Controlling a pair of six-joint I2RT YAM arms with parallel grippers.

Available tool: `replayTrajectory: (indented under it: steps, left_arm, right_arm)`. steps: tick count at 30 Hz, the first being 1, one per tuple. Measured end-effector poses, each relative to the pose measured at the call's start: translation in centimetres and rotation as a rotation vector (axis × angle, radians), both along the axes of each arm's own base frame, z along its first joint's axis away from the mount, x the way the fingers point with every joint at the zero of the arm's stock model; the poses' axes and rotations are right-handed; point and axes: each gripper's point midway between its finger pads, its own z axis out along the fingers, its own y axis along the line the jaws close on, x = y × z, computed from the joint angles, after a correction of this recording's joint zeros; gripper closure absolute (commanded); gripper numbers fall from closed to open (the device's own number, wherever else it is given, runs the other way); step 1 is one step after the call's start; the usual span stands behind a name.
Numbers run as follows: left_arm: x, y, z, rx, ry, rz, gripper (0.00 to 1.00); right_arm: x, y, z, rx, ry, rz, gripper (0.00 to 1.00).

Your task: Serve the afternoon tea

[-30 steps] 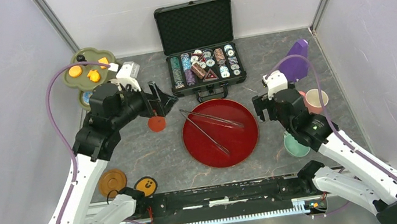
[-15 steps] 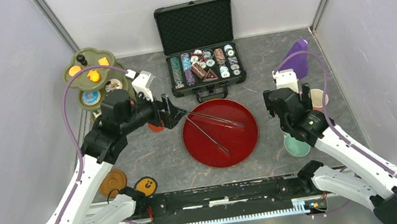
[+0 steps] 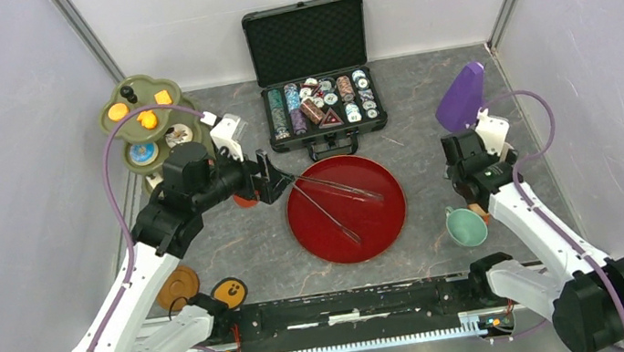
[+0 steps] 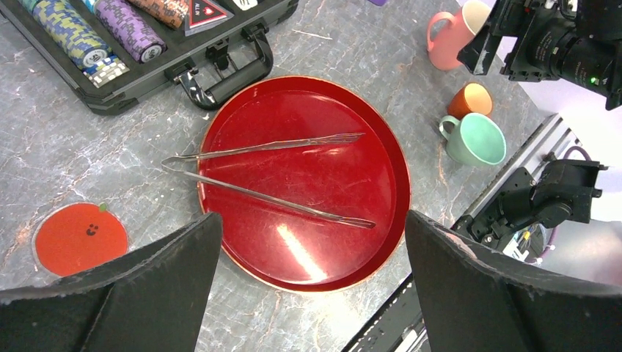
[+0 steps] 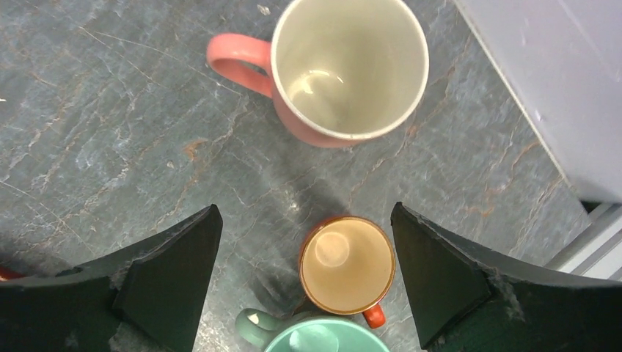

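Note:
The olive-green three-tier stand stands at the back left and carries a yellow duck and other small things. My left gripper is open and empty, high over the left side of the red tray. An orange saucer lies just left of it. At the right, the pink cup, orange cup and teal cup stand close together on the table. My right gripper hangs open above them, its fingers either side of the orange cup and above its rim. The top view shows only the teal cup clearly.
The dark-red tray in the middle holds metal tongs. An open case of poker chips sits behind it. A purple scoop lies at the back right. Two more saucers lie front left. Walls close both sides.
My left gripper moved only slightly, staying at the tray's left edge. The right arm swung right and now points down over the cups, hiding the pink cup from above.

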Motion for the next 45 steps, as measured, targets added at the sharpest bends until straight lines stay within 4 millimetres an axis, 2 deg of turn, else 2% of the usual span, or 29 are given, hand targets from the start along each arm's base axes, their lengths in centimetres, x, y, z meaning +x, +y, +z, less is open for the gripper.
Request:
replayTrajectory:
  steps: [6, 9, 14, 16, 20, 24, 31, 39, 45]
  left_arm:
    - [0.0, 0.0, -0.2, 0.006, 0.002, 0.003, 0.0]
    - [0.1, 0.0, -0.3, 0.009, 0.002, 0.007, 0.0]
    - [0.1, -0.1, -0.5, 0.013, 0.007, 0.003, 0.0]
    - [0.1, -0.1, -0.6, 0.014, 0.009, 0.003, 0.0]
    - [0.2, 0.0, -0.7, 0.019, 0.005, 0.007, 0.0]
    - [0.1, 0.0, -0.9, 0.021, 0.003, 0.006, 0.0]
    - [0.1, 0.0, -1.0, 0.022, 0.004, 0.007, 0.0]
    - [0.5, 0.2, -1.2, 0.025, -0.003, 0.024, 0.0]
    - [0.5, 0.3, -1.4, 0.03, -0.002, 0.032, 0.0]
  right_arm:
    - [-2.0, -0.2, -1.5, 0.051, 0.044, -0.109, 0.08]
    - [-2.9, -0.3, -2.6, 0.066, 0.06, -0.135, 0.17]
    - [-4.9, -0.1, -5.8, 0.089, 0.124, -0.144, 0.29]
    - [-4.8, 0.0, -6.4, 0.096, 0.128, -0.144, 0.37]
    - [-4.1, 0.4, -7.5, 0.112, 0.125, -0.148, 0.49]
    - [-4.2, 0.5, -8.8, 0.116, 0.146, -0.155, 0.58]
    - [-3.7, 0.6, -8.7, 0.121, 0.12, -0.147, 0.77]
    - [-3.0, 0.5, -7.0, 0.12, 0.047, -0.114, 1.0]
    - [-2.5, 0.2, -5.6, 0.089, 0.004, -0.08, 1.0]
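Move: From my right hand, wide open about 12 cm up, the small orange cup lies some 6 cm back and 1 cm to the right, its middle roughly 10 cm below. The green cup stands about 4 cm nearer my base than the orange cup and 5 cm to its left; the pink mug is roughly 3 cm ahead and 7 cm right of my hand. From my left hand, the orange cup lies far right, about 48 cm, and 5 cm back. I sink my right hand about 9 cm while drawing it back some 4 cm to the orange cup, tipping and turning slightly clockwise. With one finger inside and one outside, I close on the wall at its left, forward side and pinch it, then raise the hand about 3 cm, easing a little forward and untwisting the wrist. ##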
